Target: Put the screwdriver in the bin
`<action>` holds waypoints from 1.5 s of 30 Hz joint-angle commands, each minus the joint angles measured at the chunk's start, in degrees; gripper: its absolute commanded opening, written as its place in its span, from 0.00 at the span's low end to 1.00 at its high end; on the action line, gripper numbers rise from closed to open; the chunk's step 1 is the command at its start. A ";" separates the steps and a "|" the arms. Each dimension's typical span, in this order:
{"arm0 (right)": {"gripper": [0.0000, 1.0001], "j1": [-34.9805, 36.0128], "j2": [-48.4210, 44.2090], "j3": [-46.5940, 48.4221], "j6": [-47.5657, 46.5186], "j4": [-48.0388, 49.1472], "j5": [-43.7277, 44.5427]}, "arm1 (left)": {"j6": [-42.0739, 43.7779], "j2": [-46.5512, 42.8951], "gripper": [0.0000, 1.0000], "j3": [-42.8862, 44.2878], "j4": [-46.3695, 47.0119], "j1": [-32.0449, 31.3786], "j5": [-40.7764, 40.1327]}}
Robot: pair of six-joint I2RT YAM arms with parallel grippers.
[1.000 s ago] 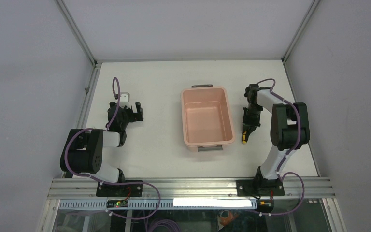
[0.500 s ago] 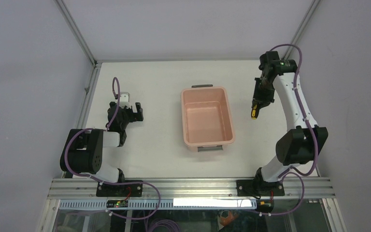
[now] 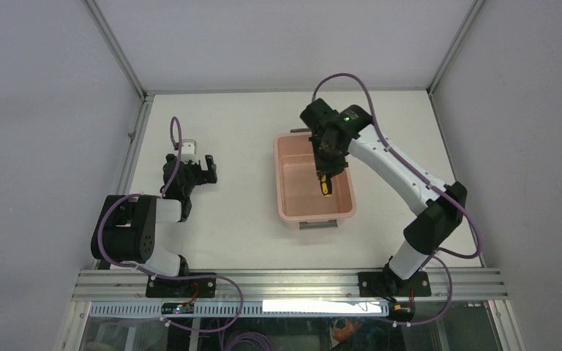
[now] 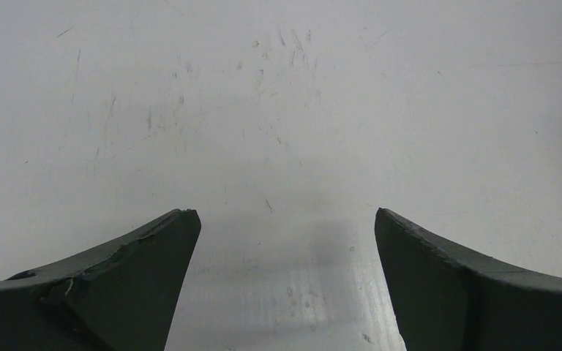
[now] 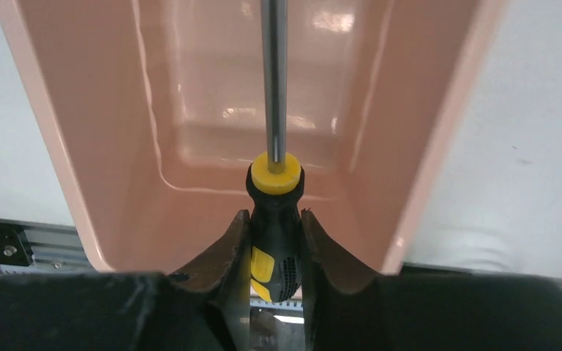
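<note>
The pink bin (image 3: 287,191) sits in the middle of the table. My right gripper (image 3: 324,170) hangs over the inside of the bin and is shut on the screwdriver (image 3: 325,186). In the right wrist view the yellow-and-black handle (image 5: 275,228) is clamped between my fingers (image 5: 228,252), and the metal shaft (image 5: 274,73) points out over the bin's pink floor (image 5: 212,95). My left gripper (image 3: 198,164) rests open and empty at the left of the table; its wrist view shows only bare white table between the fingertips (image 4: 168,241).
The bin has grey handles at its far end (image 3: 306,129) and near end (image 3: 316,224). Metal frame rails (image 3: 128,146) edge the table at left and back. White walls enclose the cell.
My right arm lifted the screwdriver from the table right of the bin, swung up and leftward, and now holds it over the bin's inside. The left arm has not moved.
</note>
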 commanded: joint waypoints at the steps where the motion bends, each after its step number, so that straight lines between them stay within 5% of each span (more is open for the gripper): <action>1: 0.00 4.02 5.80 -2.79 5.05 7.90 2.16 | -0.87 -0.23 0.99 0.95 3.54 -0.60 0.43; 13: 0.00 6.92 15.18 -17.00 8.44 22.79 1.94 | -0.87 -0.24 0.99 1.00 3.53 -0.57 0.48; 21: 0.42 6.98 14.08 -19.94 9.78 25.19 3.85 | -0.87 -0.30 0.99 0.99 3.56 -0.53 0.46; 26: 0.54 6.98 11.45 -18.32 9.68 22.91 6.00 | -0.87 -0.25 0.99 0.96 3.58 -0.61 0.48; 34: 0.59 7.73 3.13 -12.26 7.96 16.58 9.42 | -0.87 -0.28 0.99 0.94 3.58 -0.54 0.48; 37: 0.95 7.65 -0.11 -10.25 4.99 15.37 10.28 | -0.87 -0.29 0.99 0.97 3.53 -0.58 0.55; 38: 0.98 7.62 -1.42 -9.99 3.43 15.62 11.09 | -0.87 -0.28 0.99 0.99 3.53 -0.58 0.51; 45: 0.99 6.42 -10.17 -8.99 -6.87 17.38 15.43 | -0.87 -0.28 0.99 0.97 3.56 -0.57 0.50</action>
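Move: The right hand holds the screwdriver by its handle, the tool's middle about 4 cm ahead and 1 cm higher. The bin's middle lies about 16 cm below, some 4 cm ahead and 5 cm left; its near handle is about 9 cm back, 3 cm left and 12 cm below. From the left hand the bin is about 36 cm to the right, 9 cm back and about level. The right hand lowers the screwdriver some 17 cm into the bin, drifting left, opens, then rises about 16 cm. ##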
